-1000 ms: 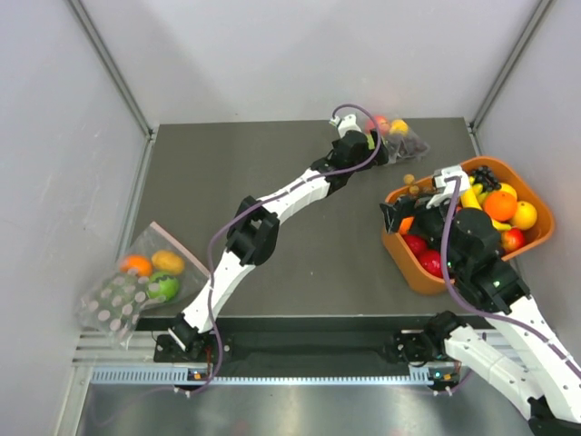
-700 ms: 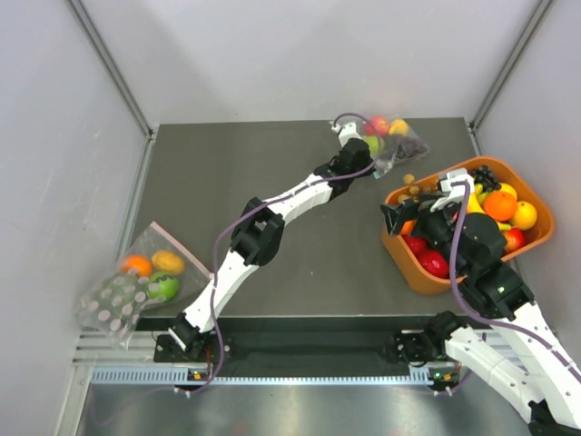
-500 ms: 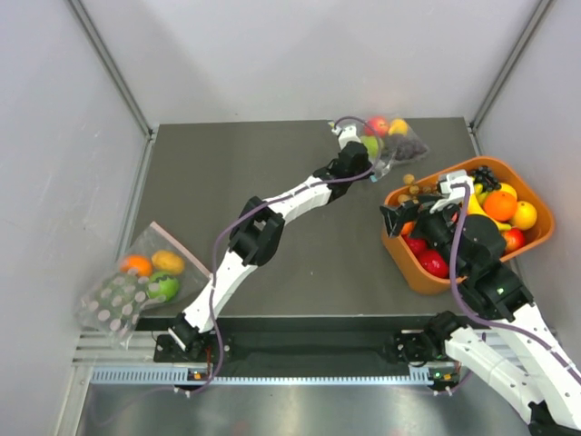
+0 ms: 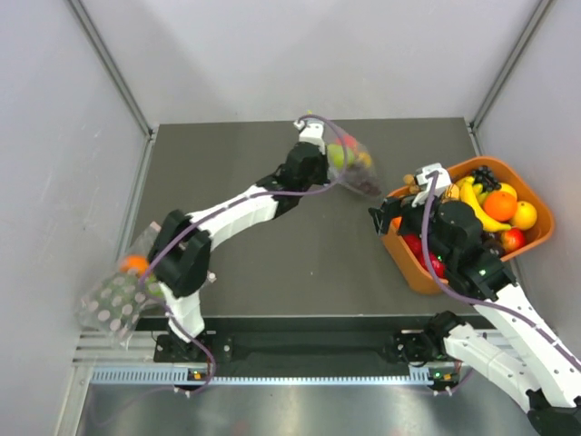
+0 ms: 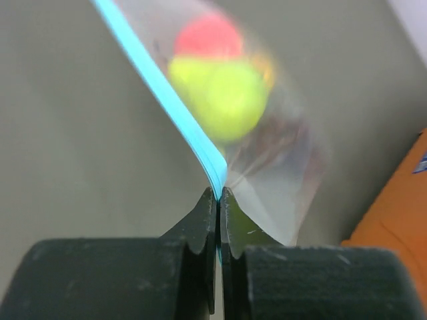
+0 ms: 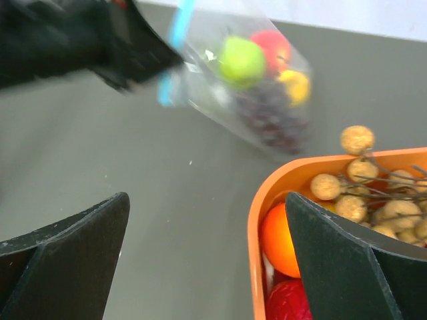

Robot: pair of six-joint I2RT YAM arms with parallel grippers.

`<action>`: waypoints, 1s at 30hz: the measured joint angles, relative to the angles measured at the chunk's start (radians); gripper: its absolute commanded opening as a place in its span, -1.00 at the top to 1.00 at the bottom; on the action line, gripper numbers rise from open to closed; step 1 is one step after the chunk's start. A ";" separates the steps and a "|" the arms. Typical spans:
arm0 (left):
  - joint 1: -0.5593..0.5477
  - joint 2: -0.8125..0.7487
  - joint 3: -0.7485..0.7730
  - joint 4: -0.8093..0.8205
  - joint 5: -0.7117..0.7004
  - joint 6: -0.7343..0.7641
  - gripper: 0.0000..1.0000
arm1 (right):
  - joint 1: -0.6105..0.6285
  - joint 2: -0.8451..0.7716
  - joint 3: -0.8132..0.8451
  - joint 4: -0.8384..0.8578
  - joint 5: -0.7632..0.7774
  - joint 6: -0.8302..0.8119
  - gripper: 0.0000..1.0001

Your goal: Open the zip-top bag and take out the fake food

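Note:
The zip-top bag (image 4: pixel 350 168) is clear, with a teal-blue zip strip (image 5: pixel 167 107). My left gripper (image 5: pixel 219 195) is shut on that strip, and the bag hangs from it over the back middle of the table, blurred by motion. Inside it is the fake food: a red apple (image 5: pixel 208 37), a lime-green fruit (image 5: pixel 227 93), a yellow lemon (image 6: pixel 295 85) and dark grapes (image 6: pixel 267 117). In the top view the left gripper (image 4: pixel 316 145) sits at the bag's left end. My right gripper (image 6: pixel 207 220) is open and empty, hovering by the orange bowl's left rim, apart from the bag.
An orange bowl (image 4: pixel 410 272) full of other fruit stands at the right. A second clear bag (image 4: pixel 109 304) with fruit lies on the table's front left corner, partly behind the left arm's elbow. Grey walls close in the table on three sides.
My left gripper has shut on the zip strip and carried the bag from the back right toward the left and nearer. The right arm has shifted slightly left.

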State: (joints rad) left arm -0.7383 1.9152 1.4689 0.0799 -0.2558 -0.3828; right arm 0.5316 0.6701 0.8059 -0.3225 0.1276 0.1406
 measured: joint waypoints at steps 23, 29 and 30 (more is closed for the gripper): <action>0.026 -0.684 -0.266 -0.429 0.383 0.332 1.00 | 0.000 0.145 0.047 0.130 -0.343 -0.034 -0.99; 0.026 -0.691 -0.415 -0.347 0.264 0.087 1.00 | 0.027 0.069 -0.077 0.285 -0.453 -0.036 -0.97; 0.026 -0.687 -0.432 -0.334 0.260 0.052 1.00 | 0.042 0.070 -0.088 0.301 -0.463 -0.037 -0.97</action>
State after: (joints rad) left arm -0.7120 1.2282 1.0370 -0.2539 0.0044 -0.3309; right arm 0.5735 0.7403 0.7181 -0.0219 -0.3359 0.1032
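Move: The left gripper already pinches the zip-top bag by its blue zip edge; the bag's middle is about 6 cm to its right, 3 cm farther out and 4 cm lower. The table's bare middle lies roughly 11 cm back, 4 cm left and 12 cm below it. From the open right gripper, the bag is some 16 cm ahead, 9 cm left and 14 cm below, while the orange bin's middle is about 20 cm right, level fore and aft, 20 cm lower. Keep the left fingers shut on the blue zip edge and carry the bag back about 16 cm and leftward, lifting first, turning clockwise some 30 degrees, then partly unwinding that turn as you lower again. Meanwhile swing the open right gripper about 9 cm left, away from the bin and towards the bag, yawing counter-clockwise. ##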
